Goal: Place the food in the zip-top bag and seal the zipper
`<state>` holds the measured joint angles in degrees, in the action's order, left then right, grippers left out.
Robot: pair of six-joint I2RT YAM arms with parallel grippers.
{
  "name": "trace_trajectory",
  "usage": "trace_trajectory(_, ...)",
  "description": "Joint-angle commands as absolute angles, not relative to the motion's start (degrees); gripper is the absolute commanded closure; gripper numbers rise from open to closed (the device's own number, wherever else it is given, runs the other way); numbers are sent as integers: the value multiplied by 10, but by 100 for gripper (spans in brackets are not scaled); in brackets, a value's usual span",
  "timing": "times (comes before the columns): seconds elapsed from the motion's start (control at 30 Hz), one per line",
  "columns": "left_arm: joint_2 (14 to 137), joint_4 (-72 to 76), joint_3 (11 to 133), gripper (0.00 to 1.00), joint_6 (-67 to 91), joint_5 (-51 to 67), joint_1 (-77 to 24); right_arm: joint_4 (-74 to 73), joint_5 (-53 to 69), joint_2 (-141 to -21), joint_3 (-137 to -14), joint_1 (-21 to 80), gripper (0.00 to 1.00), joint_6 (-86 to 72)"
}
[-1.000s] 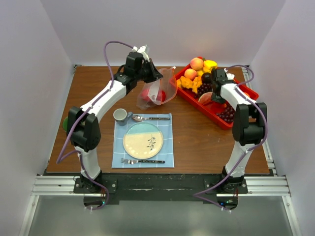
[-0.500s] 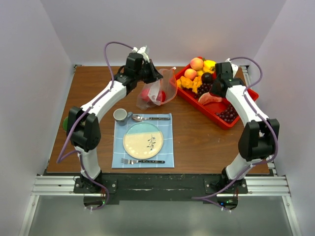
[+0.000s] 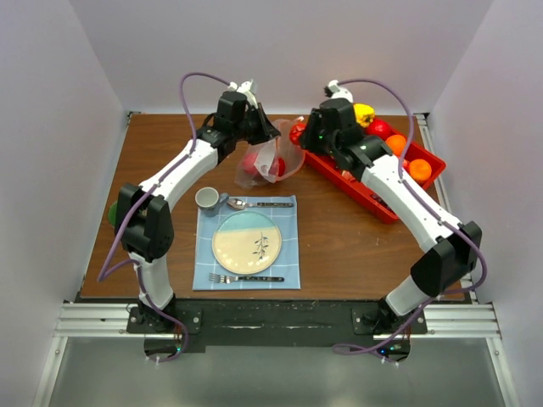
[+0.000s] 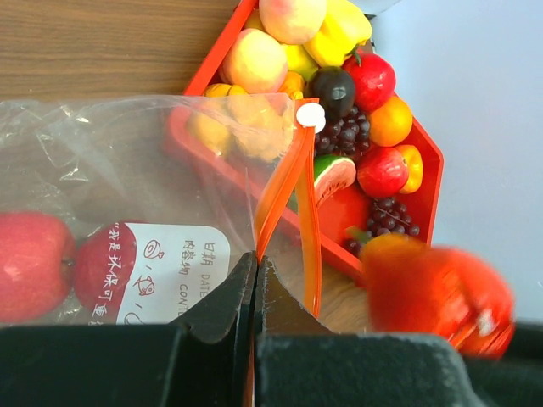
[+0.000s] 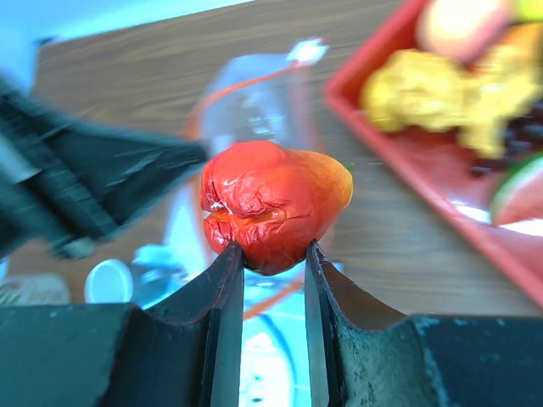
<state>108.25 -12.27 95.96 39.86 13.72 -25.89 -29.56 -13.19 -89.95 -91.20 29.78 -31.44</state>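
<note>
The zip-top bag (image 3: 270,159) hangs open at the back of the table with two red apples (image 4: 38,264) inside. My left gripper (image 4: 254,259) is shut on one side of its mouth, pinching the orange-red zipper (image 4: 283,185). My right gripper (image 5: 273,251) is shut on a wrinkled red-orange fruit (image 5: 270,203). It holds this fruit (image 3: 297,132) just right of the bag's mouth, above the table. More food lies in the red tray (image 3: 434,159): a yellow piece (image 3: 363,111), a red apple (image 3: 379,128), oranges (image 3: 396,142), grapes (image 4: 386,212) and a watermelon slice (image 4: 333,174).
A blue placemat carries a dinner plate (image 3: 246,242), a fork (image 3: 242,278) and a spoon (image 3: 256,203), in front of the bag. A small grey cup (image 3: 207,199) stands by the mat's left corner. The white walls close in on three sides.
My right arm has swung left from the red tray to the bag's mouth, carrying the red-orange fruit. The left gripper and the bag have stayed put.
</note>
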Motion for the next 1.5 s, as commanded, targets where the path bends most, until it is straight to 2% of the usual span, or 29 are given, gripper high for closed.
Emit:
trace_trajectory(0.0,1061,-130,971,100,388,140,-257,-270,-123,-953,-953,322,90,-329)
trace_trajectory(0.13,1054,-143,982,100,385,141,-256,-266,-120,-1016,-990,322,87,-329)
trace_trajectory(0.2,1052,-149,987,100,382,140,-256,-278,-126,-1041,-1013,322,80,-329)
trace_trajectory(0.23,1049,-153,988,100,381,138,-256,-289,-124,-1057,-1030,322,74,-328)
trace_trajectory(0.27,1048,-154,987,100,379,138,-256,-290,-125,-1063,-1034,322,59,-326)
trace_trajectory(0.33,1045,-156,987,100,378,136,-256,-286,-127,-1059,-1034,322,42,-325)
trace_trajectory(0.37,1043,-156,986,100,378,137,-256,-284,-128,-1055,-1031,322,30,-325)
trace_trajectory(0.47,1039,-155,984,100,378,137,-256,-272,-123,-1039,-1019,321,18,-327)
trace_trajectory(1.07,1027,-152,978,100,381,130,-250,-286,-120,-952,-980,322,18,-322)
trace_trajectory(1.47,1029,-140,965,100,390,134,-242,-363,-201,-882,-959,305,18,-287)
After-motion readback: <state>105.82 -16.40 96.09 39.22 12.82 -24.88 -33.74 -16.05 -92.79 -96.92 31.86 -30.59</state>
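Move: The right hand already holds the red pepper; the bag's open mouth lies about 4 cm ahead, 4 cm left and 10 cm below it. The apples in the bag are about 5 cm ahead, 6 cm left and 20 cm down; the red tray's middle is some 22 cm right, 6 cm ahead and 23 cm down. For the left hand, still pinching the rim, the mouth's middle is 2 cm back, 4 cm right and 5 cm below. The right fingers let go of the red pepper over the apples: the hand swings left about 5 cm, then pushes forward and down some 8 cm towards the bag's mouth, tipping down slightly, and opens wide. It climbs back up and back, level again, and drifts right. The left fingers keep the rim pinched, dipping a centimetre, shifting slightly left, then rising about 2 cm. ##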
